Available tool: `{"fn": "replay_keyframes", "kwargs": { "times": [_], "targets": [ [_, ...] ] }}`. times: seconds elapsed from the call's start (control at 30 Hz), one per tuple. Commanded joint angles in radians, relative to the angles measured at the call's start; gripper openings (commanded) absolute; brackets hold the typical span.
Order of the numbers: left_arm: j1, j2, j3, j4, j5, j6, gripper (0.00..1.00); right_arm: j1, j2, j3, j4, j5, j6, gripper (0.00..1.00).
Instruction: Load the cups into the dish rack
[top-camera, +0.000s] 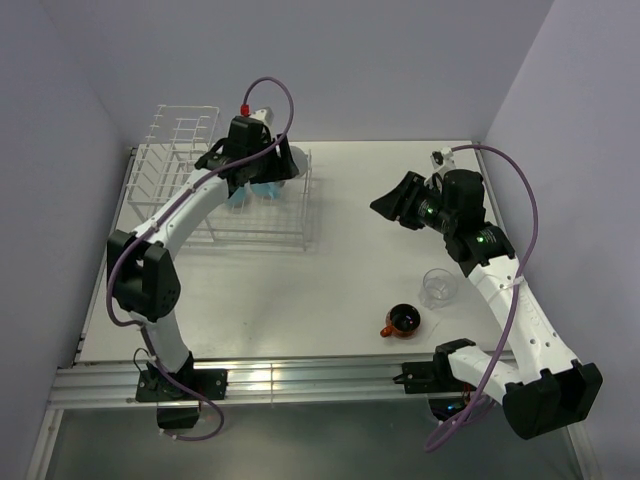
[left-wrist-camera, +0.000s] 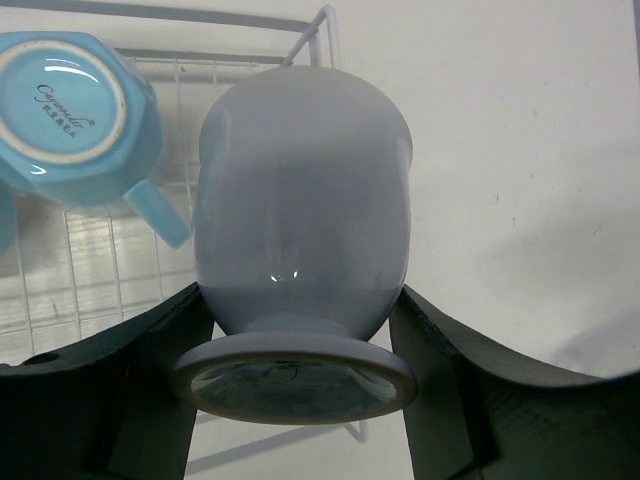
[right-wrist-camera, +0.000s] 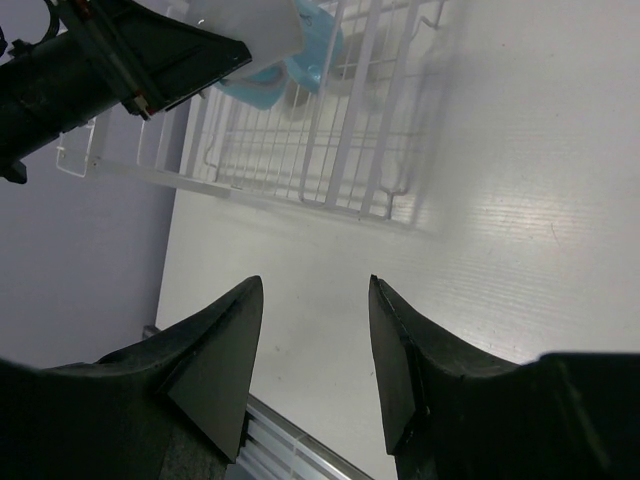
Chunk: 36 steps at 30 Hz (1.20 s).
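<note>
My left gripper (top-camera: 250, 165) is shut on a pale grey-blue mug (left-wrist-camera: 300, 230), held base toward the camera over the white wire dish rack (top-camera: 305, 215). In the left wrist view the black fingers (left-wrist-camera: 430, 340) press on both sides of the mug, just above its foot. A light blue handled mug (left-wrist-camera: 75, 120) lies upside down in the rack (left-wrist-camera: 310, 35) beside it. A clear glass tumbler (top-camera: 438, 287) and an orange-red cup (top-camera: 404, 321) with a dark inside stand on the table at the right. My right gripper (top-camera: 395, 200) hangs open above the table, holding nothing.
The right wrist view looks past its open fingers (right-wrist-camera: 220, 350) toward the rack (right-wrist-camera: 340, 150), the light blue mug (right-wrist-camera: 300, 60) and the left arm (right-wrist-camera: 100, 60). The rack's taller grid section (top-camera: 180, 130) stands at the far left. Walls close in on three sides.
</note>
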Motion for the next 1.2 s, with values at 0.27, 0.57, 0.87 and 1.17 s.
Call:
{"fn": "replay_keyframes", "kwargs": {
  "times": [0.27,0.57,0.87,1.17],
  "targets": [
    [0.017,0.062,0.159,0.027,-0.034,0.021,0.0,0.002,-0.021,-0.018,0.032,-0.006,-0.029,0.54],
    [0.029,0.132,0.211,0.01,-0.029,0.018,0.0,0.002,-0.018,-0.036,0.043,-0.011,-0.036,0.54],
    [0.042,0.194,0.259,-0.016,-0.016,0.015,0.0,0.0,-0.011,-0.053,0.052,-0.016,-0.042,0.54],
    [0.063,0.226,0.285,-0.056,-0.054,0.01,0.0,0.0,0.002,-0.064,0.064,-0.025,-0.042,0.54]
  ]
}}
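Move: The left hand already holds the grey cup, base up; the free spot for it in the dish rack's far right part lies about 5 cm ahead, 1 cm left and 10 cm below. The near blue cup is some 4 cm ahead and 10 cm left, the far blue cup 1 cm ahead and 18 cm left, both about 12 cm below. From the empty right hand, that spot is roughly 18 cm ahead, 22 cm left and 16 cm below. Keeping its grip on the grey cup, the left hand first eases forward almost level, then goes on forward while sinking, about 5 cm each way in all, and brings the cup down towards the free spot between the near blue cup and the rack's right end. Its wrist tips only about 5 degrees farther down and the fingers don't open, while the open, empty right hand sinks some 2 cm, well clear of the rack. ##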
